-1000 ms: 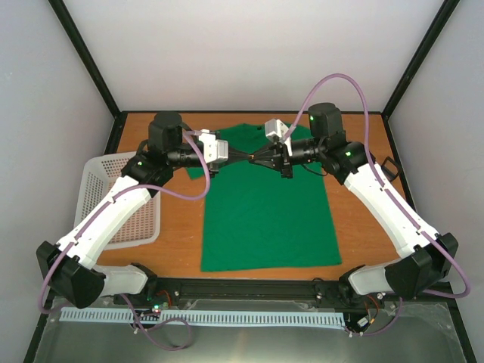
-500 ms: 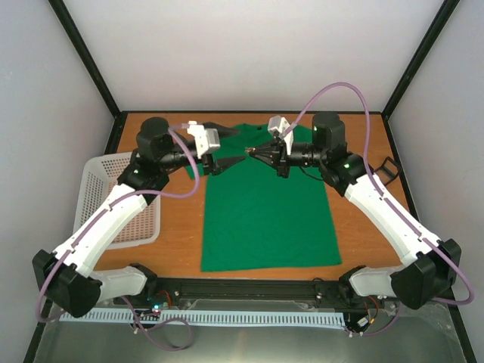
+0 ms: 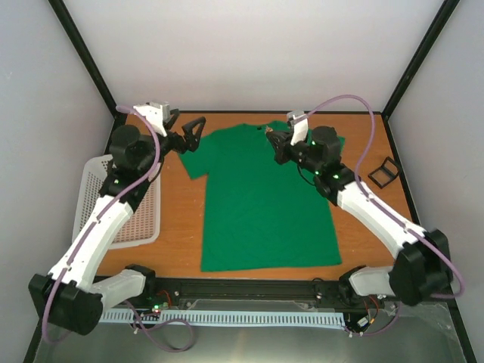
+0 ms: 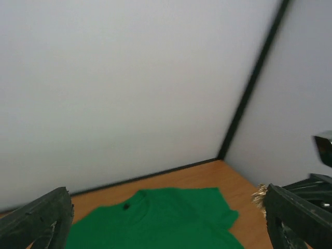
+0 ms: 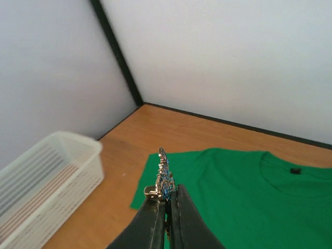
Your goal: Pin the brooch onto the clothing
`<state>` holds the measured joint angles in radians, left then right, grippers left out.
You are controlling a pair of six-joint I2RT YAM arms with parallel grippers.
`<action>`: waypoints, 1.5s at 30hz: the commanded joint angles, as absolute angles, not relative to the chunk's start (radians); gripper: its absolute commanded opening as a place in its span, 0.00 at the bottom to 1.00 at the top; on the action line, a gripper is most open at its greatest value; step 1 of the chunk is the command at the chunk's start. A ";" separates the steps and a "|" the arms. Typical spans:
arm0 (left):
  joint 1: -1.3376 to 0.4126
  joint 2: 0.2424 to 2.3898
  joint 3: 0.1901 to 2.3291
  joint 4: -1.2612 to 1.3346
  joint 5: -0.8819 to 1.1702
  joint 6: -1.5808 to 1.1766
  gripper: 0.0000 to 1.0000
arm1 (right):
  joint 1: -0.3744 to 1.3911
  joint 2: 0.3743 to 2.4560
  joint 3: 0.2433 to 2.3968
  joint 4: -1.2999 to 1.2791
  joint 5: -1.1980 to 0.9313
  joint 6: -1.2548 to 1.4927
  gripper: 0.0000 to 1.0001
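Observation:
The green T-shirt (image 3: 265,204) lies flat on the table, collar at the far side. My right gripper (image 3: 272,136) hovers above the collar area, shut on the brooch (image 5: 165,179), a small glittery silver-and-blue ornament that sticks up from its fingertips (image 5: 167,203). In the top view the brooch (image 3: 266,130) is only a speck. My left gripper (image 3: 189,134) is wide open and empty, raised beside the shirt's left sleeve. In the left wrist view its fingers (image 4: 36,223) frame the shirt (image 4: 155,218), and the brooch (image 4: 258,196) glints at the right edge.
A white mesh basket (image 3: 98,197) stands at the table's left edge and also shows in the right wrist view (image 5: 46,181). A small black square box (image 3: 383,172) lies at the right. White walls with black frame posts enclose the table.
The two grippers were together over the shirt's upper part. My left gripper has opened and swung back left to the sleeve. My right gripper keeps the brooch and has risen toward the collar.

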<state>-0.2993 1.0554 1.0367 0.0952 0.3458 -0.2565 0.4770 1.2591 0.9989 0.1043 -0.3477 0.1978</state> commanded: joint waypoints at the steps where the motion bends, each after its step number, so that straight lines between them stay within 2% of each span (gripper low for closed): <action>1: -0.212 1.187 1.078 -0.076 0.261 -0.429 1.00 | 0.473 1.418 1.048 0.269 -0.180 0.346 0.03; 6: -0.199 1.447 1.175 -0.103 0.479 -0.288 0.91 | 0.470 1.628 1.145 0.343 -0.143 0.420 0.03; 8: -0.199 1.529 1.208 -0.118 0.474 -0.228 0.86 | 0.463 1.712 1.185 0.364 -0.135 0.468 0.03; 14: -0.200 1.741 1.259 -0.023 0.547 -0.058 0.82 | 0.440 1.948 1.316 0.421 -0.230 0.509 0.03; 17: -0.211 1.902 1.406 -0.138 0.578 0.005 0.69 | 0.421 2.038 1.362 0.432 -0.262 0.532 0.03; 18: -0.223 1.945 1.446 -0.170 0.560 0.021 0.68 | 0.415 2.058 1.377 0.432 -0.276 0.536 0.03; 21: -0.274 2.035 1.538 -0.238 0.452 0.116 0.69 | 0.393 2.112 1.455 0.354 -0.331 0.516 0.03; 28: -0.311 2.179 1.701 -0.361 0.413 0.205 0.70 | 0.359 2.169 1.530 0.283 -0.436 0.415 0.03; 34: -0.355 2.227 1.689 -0.314 0.335 0.220 0.72 | 0.325 2.201 1.563 0.271 -0.545 0.427 0.03; 40: -0.373 2.287 1.731 -0.304 0.209 0.257 0.64 | 0.324 2.220 1.584 0.247 -0.568 0.434 0.03; 45: -0.377 2.309 1.750 -0.312 0.215 0.276 0.64 | 0.323 2.234 1.594 0.236 -0.581 0.436 0.03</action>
<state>-0.3714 2.2993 1.6936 -0.3119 0.2420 0.2352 0.3210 2.2112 1.5661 0.2447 -0.5529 0.4412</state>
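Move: My open left hand is going for the green clothing's upper chest, about 19 cm ahead, 8 cm to its right and some 40 cm below. From that hand, the collar tag lies about 35 cm ahead and 17 cm right, the clothing's left sleeve about 20 cm ahead and 4 cm left, both at cloth level. My right hand already holds the brooch; the same chest spot is some 17 cm ahead, 12 cm left and 31 cm below it. I swoop my left hand down nearly 40 cm and about 18 cm forward, drifting right once the drop is under way, to the chest cloth below the collar. I tip and roll it so the fingers slant steeply down, their gap narrowing by about a third. My right hand keeps its pinch on the brooch, carries it some 20 cm forward and 18 cm down towards the cloth, tipping about 25 degrees, then hovers well above. ##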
